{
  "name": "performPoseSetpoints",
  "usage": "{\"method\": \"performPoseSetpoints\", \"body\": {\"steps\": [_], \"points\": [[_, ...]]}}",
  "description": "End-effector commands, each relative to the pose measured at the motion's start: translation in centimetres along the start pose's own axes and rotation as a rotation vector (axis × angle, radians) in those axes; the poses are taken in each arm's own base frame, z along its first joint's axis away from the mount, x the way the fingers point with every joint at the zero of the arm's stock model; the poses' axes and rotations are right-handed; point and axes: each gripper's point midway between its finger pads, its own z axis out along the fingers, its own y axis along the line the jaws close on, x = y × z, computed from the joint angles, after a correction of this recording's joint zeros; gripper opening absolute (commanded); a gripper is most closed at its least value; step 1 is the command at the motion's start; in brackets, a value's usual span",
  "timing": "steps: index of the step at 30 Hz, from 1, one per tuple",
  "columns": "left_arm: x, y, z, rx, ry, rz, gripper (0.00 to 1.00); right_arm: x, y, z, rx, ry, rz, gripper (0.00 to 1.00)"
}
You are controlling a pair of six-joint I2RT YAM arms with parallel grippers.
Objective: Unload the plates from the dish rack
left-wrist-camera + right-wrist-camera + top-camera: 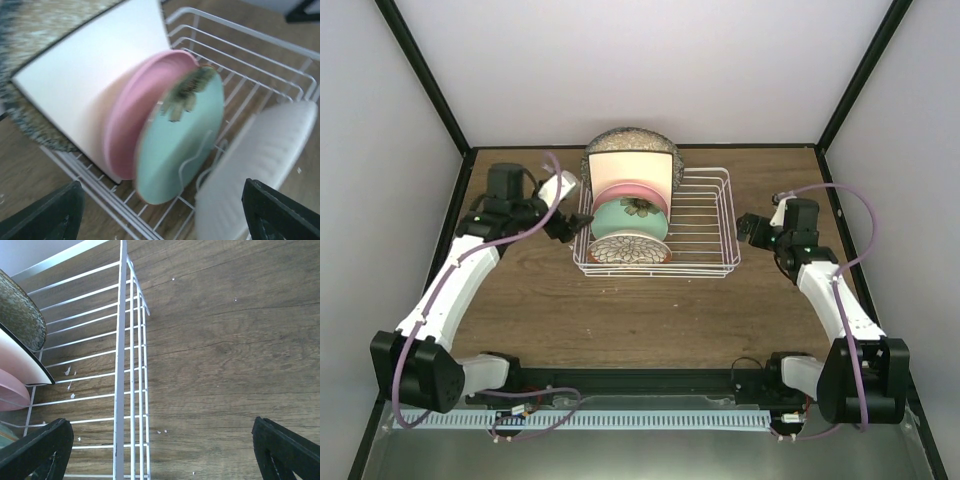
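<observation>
Five plates stand on edge in the left half of the white wire dish rack (705, 225). From back to front they are speckled grey (630, 138), cream square (630, 167), pink (632, 192), mint green (625, 217) and small floral (628, 250). My left gripper (582, 222) is open at the rack's left side, level with the mint plate. In the left wrist view the mint plate (185, 135) and the pale back of the small plate (260, 165) lie between my fingertips (45, 215), and neither is gripped. My right gripper (752, 228) hangs open just right of the rack and holds nothing.
The rack's right half holds only bare wire. In the right wrist view its right wall (121, 365) runs under my open gripper (162, 455), with wooden tabletop (225, 365) to its right. Black frame posts and grey walls enclose the table.
</observation>
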Motion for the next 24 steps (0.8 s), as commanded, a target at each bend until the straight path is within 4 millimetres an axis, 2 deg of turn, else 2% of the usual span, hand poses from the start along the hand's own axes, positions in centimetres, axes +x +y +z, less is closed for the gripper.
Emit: {"method": "performPoseSetpoints", "body": {"steps": [1,6,14,24], "points": [[1.3,-3.7,0.1,0.115,0.043,0.19,0.86,-0.1,0.6,-0.3,-0.019,-0.011,-0.022,1.0],[1.5,-4.9,1.2,0.145,0.048,0.289,0.76,-0.1,0.6,-0.3,-0.023,-0.014,-0.017,1.0],[2.6,-6.7,3.1,0.208,0.078,0.418,0.7,-0.1,0.5,-0.4,-0.014,-0.01,-0.012,1.0],[4.6,-8.2,5.7,0.26,0.124,0.482,0.66,0.3,0.1,-1.1,0.015,-0.015,-0.001,1.0]]}}
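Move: I am going for the frontmost patterned plate. Its middle is roughly 12 cm right of my left hand, 2 cm back towards me and some 14 cm lower. The green plate stands about 6 cm beyond it at much the same sideways place, and the pink plate some 3 cm beyond the green one. From my right hand, the front plate is around 27 cm left, 3 cm back and 4 cm lower. I swing my left hand to the right, back and down towards the left rim of the front plate, about 6 cm across and as much down, with the drop steepening late. As I go I turn the hand some 25 degrees clockwise and roll its left side up, and I narrow the wide-open fingers to about two thirds, so the plate comes in line between them. ##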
